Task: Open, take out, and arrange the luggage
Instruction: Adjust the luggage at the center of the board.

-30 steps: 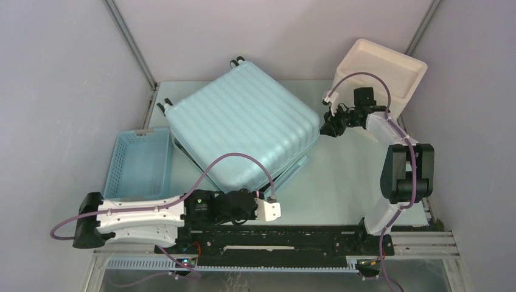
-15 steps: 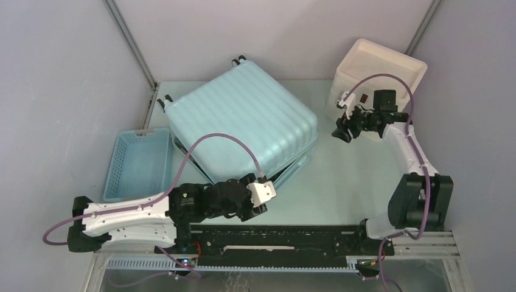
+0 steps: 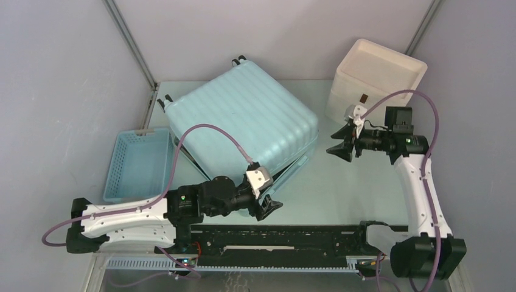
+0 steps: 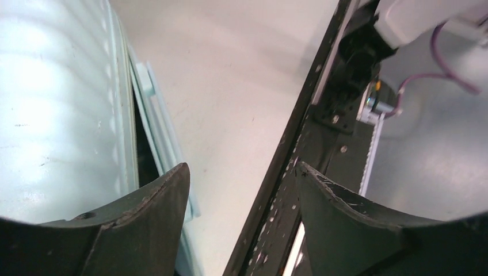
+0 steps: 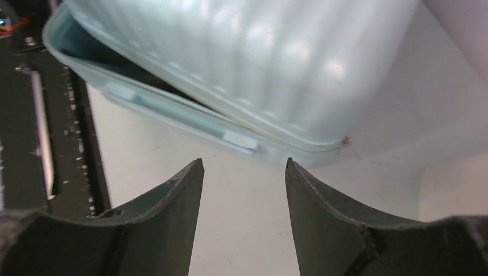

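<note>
The luggage (image 3: 243, 125), a pale mint-blue ribbed suitcase, lies flat and turned diagonally at the middle of the table. Its lid stands slightly ajar, with a dark gap along the near-right edge (image 3: 291, 169). My left gripper (image 3: 271, 207) is open and empty just off the suitcase's near corner, by the front rail. In the left wrist view the luggage (image 4: 57, 115) fills the left side, beside the left gripper (image 4: 241, 168). My right gripper (image 3: 338, 149) is open and empty to the right of the suitcase, pointing at it. The right wrist view shows the luggage (image 5: 259, 63) beyond the right gripper (image 5: 243, 162).
A small blue slatted basket (image 3: 140, 164) sits left of the suitcase. A cream-white box (image 3: 377, 76) stands at the back right, behind the right arm. The black base rail (image 3: 292, 234) runs along the near edge. Grey walls close in on both sides.
Both grippers have opened. The right gripper has drawn back from the suitcase's right corner, nearer and to the right. The left wrist has swung out toward the suitcase's near corner.
</note>
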Robot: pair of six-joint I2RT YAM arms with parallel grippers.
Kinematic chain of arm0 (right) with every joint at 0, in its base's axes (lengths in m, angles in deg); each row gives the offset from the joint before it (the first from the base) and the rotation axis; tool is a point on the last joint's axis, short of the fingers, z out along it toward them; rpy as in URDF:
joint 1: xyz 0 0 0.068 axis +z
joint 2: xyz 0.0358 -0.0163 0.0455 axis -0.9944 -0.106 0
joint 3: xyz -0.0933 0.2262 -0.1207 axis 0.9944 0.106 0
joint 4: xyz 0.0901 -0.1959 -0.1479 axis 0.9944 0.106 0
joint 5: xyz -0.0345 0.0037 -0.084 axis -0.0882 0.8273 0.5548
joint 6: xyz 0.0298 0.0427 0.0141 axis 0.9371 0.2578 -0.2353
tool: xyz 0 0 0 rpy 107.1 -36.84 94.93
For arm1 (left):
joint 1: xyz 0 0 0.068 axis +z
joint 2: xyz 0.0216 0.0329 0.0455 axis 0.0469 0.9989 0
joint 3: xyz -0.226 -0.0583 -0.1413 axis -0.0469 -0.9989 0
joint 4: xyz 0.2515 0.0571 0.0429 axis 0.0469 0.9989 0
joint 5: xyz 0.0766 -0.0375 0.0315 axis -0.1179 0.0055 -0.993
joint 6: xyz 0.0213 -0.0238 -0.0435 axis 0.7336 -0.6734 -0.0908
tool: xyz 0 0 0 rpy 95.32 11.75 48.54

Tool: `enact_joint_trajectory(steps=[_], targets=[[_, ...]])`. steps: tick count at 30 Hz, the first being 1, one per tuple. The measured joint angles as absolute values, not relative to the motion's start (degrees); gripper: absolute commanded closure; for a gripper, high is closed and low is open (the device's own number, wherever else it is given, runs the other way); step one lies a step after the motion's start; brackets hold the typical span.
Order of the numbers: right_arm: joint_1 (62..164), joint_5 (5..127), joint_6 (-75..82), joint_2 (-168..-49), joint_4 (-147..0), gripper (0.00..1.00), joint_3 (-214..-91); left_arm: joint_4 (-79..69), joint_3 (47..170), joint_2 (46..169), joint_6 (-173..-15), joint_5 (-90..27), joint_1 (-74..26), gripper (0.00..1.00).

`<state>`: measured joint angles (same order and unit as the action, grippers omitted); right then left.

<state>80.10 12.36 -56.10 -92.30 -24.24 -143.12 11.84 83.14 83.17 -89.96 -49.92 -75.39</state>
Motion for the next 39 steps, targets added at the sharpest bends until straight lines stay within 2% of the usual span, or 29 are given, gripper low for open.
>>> enact_joint_trajectory(steps=[2, 6, 7, 12, 20, 39], targets=[[79.97, 9.71, -54.66, -89.21, -26.05, 0.36, -139.03, 7.39, 80.89, 81.71, -91.54, -49.99, -75.39, 0.21], [78.79, 6.26, -52.36, -85.48, -28.81, 0.35, -130.26, -2.65, 75.25, 79.81, -94.51, -51.08, -75.39, 0.02], [78.48, 5.80, -52.10, -85.45, -28.94, 0.35, -129.21, -4.64, 74.18, 79.70, -95.29, -51.72, -75.39, 0.00], [77.35, 4.27, -51.71, -86.13, -29.48, 0.35, -128.08, -13.47, 69.76, 79.65, -100.78, -56.13, -74.89, 0.00], [77.19, 4.10, -50.66, -86.26, -30.60, 0.35, -128.08, -20.13, 69.74, 85.80, -104.61, -56.85, -73.73, 0.00], [76.10, 6.24, -47.73, -87.14, -32.39, 0.35, -128.08, -11.69, 85.11, 106.47, -105.33, -55.76, -73.73, 0.06]])
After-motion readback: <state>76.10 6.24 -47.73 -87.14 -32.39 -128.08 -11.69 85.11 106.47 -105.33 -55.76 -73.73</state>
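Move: The luggage's middle lies about 22 cm ahead of the left hand, 7 cm to its left and roughly 13 cm lower; its right corner is some 20 cm ahead and 12 cm to the right, equally low. From the right hand the luggage's middle is about 26 cm left, 5 cm ahead and 14 cm below. The white drawers stand some 15 cm ahead of the right hand and 9 cm to its right, a little lower. Touching nothing, the left hand travels about 9 cm right and 4 cm forward along the luggage's near right side towards its right corner, rising a touch and then sinking about 3 cm overall; it rolls and partly rolls back while its fingers spread fully. The right hand drops and draws back about 4 cm each, tilting some 10 degrees, then nearly stands beside that corner, open. ##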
